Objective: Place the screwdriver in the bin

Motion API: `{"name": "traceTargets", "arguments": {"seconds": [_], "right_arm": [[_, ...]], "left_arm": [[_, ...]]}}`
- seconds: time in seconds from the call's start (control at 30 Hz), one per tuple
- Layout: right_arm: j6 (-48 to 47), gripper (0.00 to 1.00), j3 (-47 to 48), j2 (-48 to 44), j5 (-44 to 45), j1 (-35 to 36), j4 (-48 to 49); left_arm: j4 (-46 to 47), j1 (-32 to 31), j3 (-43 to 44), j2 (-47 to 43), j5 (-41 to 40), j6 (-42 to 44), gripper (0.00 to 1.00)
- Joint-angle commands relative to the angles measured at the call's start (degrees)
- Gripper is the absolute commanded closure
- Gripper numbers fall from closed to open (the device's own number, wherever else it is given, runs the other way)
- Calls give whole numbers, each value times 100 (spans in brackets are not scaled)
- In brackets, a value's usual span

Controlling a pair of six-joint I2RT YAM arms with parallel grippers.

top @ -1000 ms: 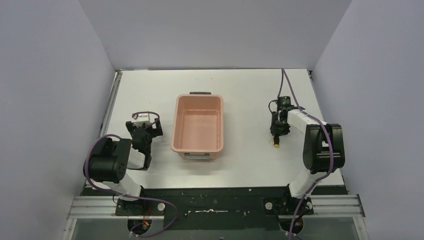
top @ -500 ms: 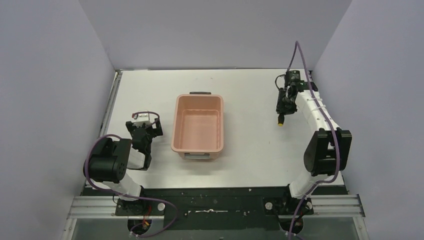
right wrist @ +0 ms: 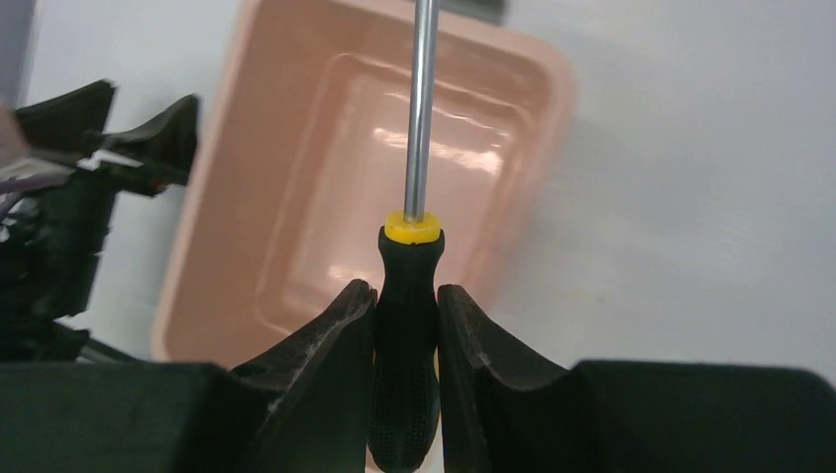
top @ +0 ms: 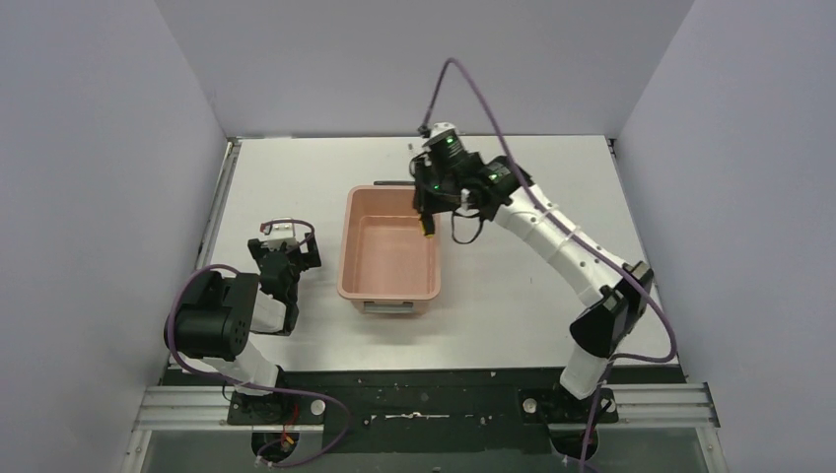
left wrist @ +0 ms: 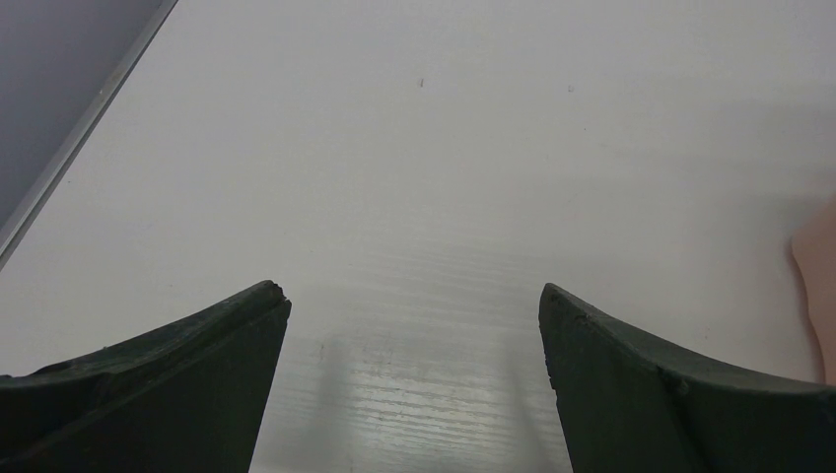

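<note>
The salmon-pink bin (top: 346, 246) stands mid-table with nothing inside it. My right gripper (top: 429, 209) hangs over its far right corner, shut on the screwdriver (top: 428, 228). In the right wrist view the fingers (right wrist: 335, 330) pinch the black handle of the screwdriver (right wrist: 407, 258), and the yellow collar and bare shaft point out over the bin (right wrist: 296, 217). My left gripper (top: 284, 252) rests left of the bin. Its jaws (left wrist: 414, 301) stand open over bare table, with a sliver of the bin (left wrist: 820, 281) at the right edge.
Grey walls close the white table (top: 513, 296) on three sides. The right arm's purple cable (top: 473, 84) loops high above the bin's far end. The left arm (right wrist: 59, 197) shows left of the bin in the right wrist view.
My right gripper lifted the screwdriver off the table at the right, swung back, then left, and now holds it above the bin's far right corner. The left arm has stayed still.
</note>
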Motion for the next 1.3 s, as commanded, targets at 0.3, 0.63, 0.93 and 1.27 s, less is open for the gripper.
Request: {"name": "traceTargets", "arguments": {"seconds": [0.3, 0.63, 0.93, 1.27], "right_arm": [[677, 100, -382, 1448, 179, 1485, 1321], [866, 84, -1182, 2048, 291, 1586, 1641], [758, 52, -994, 2055, 554, 1580, 1464], [-4, 33, -591, 834, 851, 1659, 1531]], "left_arm": [[163, 27, 39, -75, 75, 41, 3], [163, 27, 39, -74, 77, 43, 3], [162, 31, 39, -76, 75, 41, 3], [162, 29, 39, -70, 75, 39, 3]]}}
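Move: The right hand, with the screwdriver already gripped by its handle, hangs high over the bin's right side. The bin's middle is about 9 cm to its left, barely 1 cm back and some 21 cm below. The idle left gripper stands about 32 cm to the left of the right hand, some 2 cm farther out and 21 cm lower. From that left hand, the bin's middle is about 23 cm to the right and 3 cm back, at roughly its own height. The right fingers let go of the screwdriver low inside the near half of the bin. Before that, the hand carries it left about 12 cm, then down some 23 cm while easing back toward the base, the wrist tipping the fingers more steeply down. Once they have opened, the empty hand rises about 5 cm and drifts slightly forward. ##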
